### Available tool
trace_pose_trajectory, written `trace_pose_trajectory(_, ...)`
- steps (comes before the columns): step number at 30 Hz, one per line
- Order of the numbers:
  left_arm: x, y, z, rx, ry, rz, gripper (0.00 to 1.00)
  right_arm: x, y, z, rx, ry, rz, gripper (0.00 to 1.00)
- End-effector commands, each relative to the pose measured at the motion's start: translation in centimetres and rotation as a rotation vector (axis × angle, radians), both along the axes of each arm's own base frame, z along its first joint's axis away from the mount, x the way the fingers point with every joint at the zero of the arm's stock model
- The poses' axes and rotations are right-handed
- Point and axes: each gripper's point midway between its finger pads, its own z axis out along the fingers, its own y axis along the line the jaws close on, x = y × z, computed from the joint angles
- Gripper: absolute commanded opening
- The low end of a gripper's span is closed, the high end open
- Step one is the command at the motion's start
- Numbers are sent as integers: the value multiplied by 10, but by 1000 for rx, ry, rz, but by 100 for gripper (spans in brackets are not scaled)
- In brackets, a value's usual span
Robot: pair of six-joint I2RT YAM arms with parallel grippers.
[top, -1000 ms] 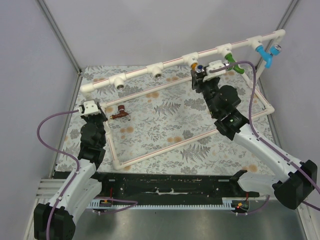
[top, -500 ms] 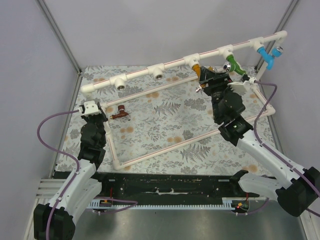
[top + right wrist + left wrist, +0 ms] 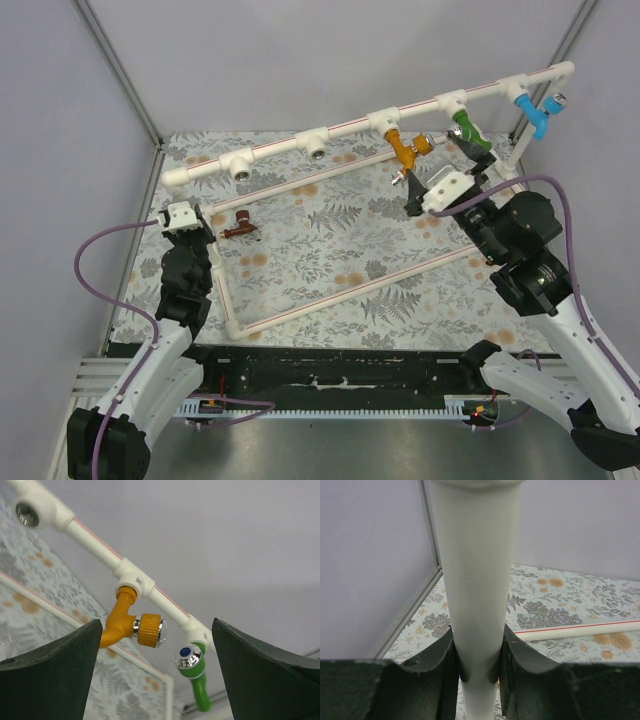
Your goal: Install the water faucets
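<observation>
The orange-yellow water faucet [image 3: 408,148] hangs screwed into a tee of the white upper pipe [image 3: 345,127]; in the right wrist view this faucet [image 3: 125,625] shows its ribbed knob and silvery end. My right gripper [image 3: 438,172] is open just in front of it, apart from it, with nothing between its fingers [image 3: 156,630]. The dark reddish-brown faucet [image 3: 240,227] lies loose on the patterned mat at the left. Beside it, my left gripper [image 3: 188,216] is shut on an upright white pipe [image 3: 476,580] of the frame, the pipe pinched between both pads [image 3: 478,655].
A green tap [image 3: 470,130] [image 3: 194,667] and a light blue tap [image 3: 530,108] hang on the same upper pipe further right. Two tees [image 3: 240,165] [image 3: 315,145] on its left half show bare sockets. A low rectangular pipe frame [image 3: 350,292] lies on the mat.
The right gripper has opened, let go of the orange-yellow faucet and drawn back to the right and nearer. The faucet stays on the pipe. The left arm has not moved.
</observation>
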Motion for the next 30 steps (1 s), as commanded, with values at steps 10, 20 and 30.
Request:
trace_pose_trajectory(10, 0, -4, 31, -21, -87, -20, 2, 45, 10, -67, -1170, -269, -41, 98)
trace_pose_trajectory(20, -1, -2, 32, -15, -91, -12, 2, 100, 10, -99, -1006, -133, -233, 70)
trace_pose_trajectory(30, -2, -1, 34, -15, -96, -10, 2, 99, 24, -119, -90, 221, -205, 19)
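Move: The orange faucet hangs about 10 cm ahead of the open right hand, 3 cm to its left and 8 cm lower. At much that same height, the green faucet is some 13 cm ahead and 9 cm to the right, and the nearest empty pipe socket about 11 cm ahead and 17 cm left. From the left hand, still on the white post, the orange faucet is roughly 36 cm right, 8 cm ahead and 10 cm above. Right hand reaches some 10 cm forward and down, rolling left-side-down then partly back, closing on the orange faucet. ##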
